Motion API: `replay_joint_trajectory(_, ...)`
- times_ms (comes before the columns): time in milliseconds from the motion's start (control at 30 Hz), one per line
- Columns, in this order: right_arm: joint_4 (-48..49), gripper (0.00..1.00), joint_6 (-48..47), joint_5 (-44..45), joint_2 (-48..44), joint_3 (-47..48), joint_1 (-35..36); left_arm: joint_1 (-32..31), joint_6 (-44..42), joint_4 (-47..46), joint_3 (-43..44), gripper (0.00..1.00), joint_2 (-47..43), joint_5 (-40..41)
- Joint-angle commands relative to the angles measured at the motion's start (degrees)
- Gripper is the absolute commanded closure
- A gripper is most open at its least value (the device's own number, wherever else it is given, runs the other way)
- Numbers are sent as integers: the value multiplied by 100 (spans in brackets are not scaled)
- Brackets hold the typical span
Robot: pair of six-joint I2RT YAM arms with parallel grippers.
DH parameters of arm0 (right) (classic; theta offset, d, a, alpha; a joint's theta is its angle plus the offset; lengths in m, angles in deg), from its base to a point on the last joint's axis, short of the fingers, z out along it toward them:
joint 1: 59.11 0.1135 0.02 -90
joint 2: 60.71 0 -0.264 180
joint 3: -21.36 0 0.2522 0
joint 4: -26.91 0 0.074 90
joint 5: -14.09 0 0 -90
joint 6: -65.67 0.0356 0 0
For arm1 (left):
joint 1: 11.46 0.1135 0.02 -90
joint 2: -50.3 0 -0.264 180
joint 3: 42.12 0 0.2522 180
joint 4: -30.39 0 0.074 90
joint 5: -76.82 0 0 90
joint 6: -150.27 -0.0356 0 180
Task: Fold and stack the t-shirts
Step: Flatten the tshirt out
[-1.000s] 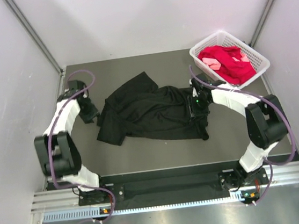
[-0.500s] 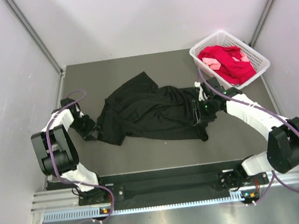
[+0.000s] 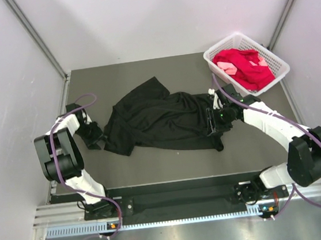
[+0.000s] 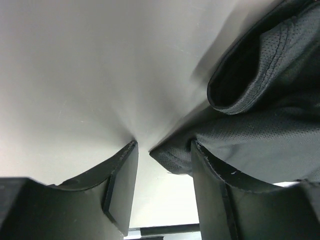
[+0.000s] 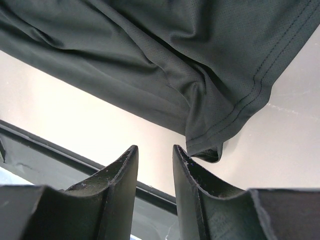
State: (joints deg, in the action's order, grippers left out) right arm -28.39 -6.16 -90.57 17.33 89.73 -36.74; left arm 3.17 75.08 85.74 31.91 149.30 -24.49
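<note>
The black t-shirt [image 3: 160, 117] lies crumpled across the middle of the table. My left gripper [image 3: 95, 136] sits low at its left edge. In the left wrist view that gripper [image 4: 164, 145] is open, and a corner of the black t-shirt [image 4: 172, 157] lies between the jaws, against the right finger [image 4: 212, 190]. My right gripper [image 3: 214, 119] hovers over the shirt's right end. In the right wrist view it [image 5: 154, 148] stands open and empty, and the stitched hem [image 5: 220, 135] hangs just beyond the fingertips. A red t-shirt [image 3: 247, 66] and a pink one [image 3: 228, 69] lie bunched in the basket.
The white lattice basket [image 3: 264, 49] stands at the back right corner of the grey table [image 3: 171, 165]. Pale walls close in the left, right and back sides. A black rail runs along the near edge between the arm bases.
The left gripper slid toward the near side along the shirt's left edge and its jaws widened. The right arm's elbow swung out to the right, its gripper staying over the shirt's right end.
</note>
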Motion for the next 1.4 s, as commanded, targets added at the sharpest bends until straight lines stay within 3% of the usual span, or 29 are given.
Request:
replay_joint_trajectory(0,146,66,-95,-20,-122,50,31,-13,-286,-247,-94,49,146,-178)
replay_joint_trajectory(300,199,66,-42,-55,-131,-11,31,-224,-22,-98,-243,58,146,-179)
replay_joint_trajectory(833,269,66,98,-2,-456,-328,31,-250,224,438,-261,54,-30,665)
replay_joint_trajectory(1033,322,66,125,-29,-465,-381,31,-268,268,438,-226,52,-118,639)
replay_joint_trajectory(1200,313,66,151,-20,-465,-425,31,-312,373,245,-332,58,102,420)
replay_joint_trajectory(1367,50,60,318,567,-448,-442,31,-312,497,122,-297,72,120,358)
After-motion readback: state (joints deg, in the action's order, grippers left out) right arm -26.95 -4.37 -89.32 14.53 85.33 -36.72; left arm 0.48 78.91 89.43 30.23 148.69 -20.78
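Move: The near-left corner of the black t-shirt lies almost at my left fingertips, some 2 cm back, 2 cm to the right and 1 cm below; a raised fold edge stands about 4 cm ahead and 5 cm right of this hand, and the shirt's rumpled middle some 6 cm ahead and 27 cm right. My right hand hovers with the shirt's near-right corner about 8 cm below it, 1 cm back and 2 cm right. Low over the table, I slide my left hand right by about 2 cm onto the shirt's corner with the fingers partly closing, then draw back towards my base some 2.5 cm, tipping slightly, and close further so both fingertips pinch the fabric. My right hand waits open, then eases about 1 cm back and 1 cm down towards its own corner, not touching it. ##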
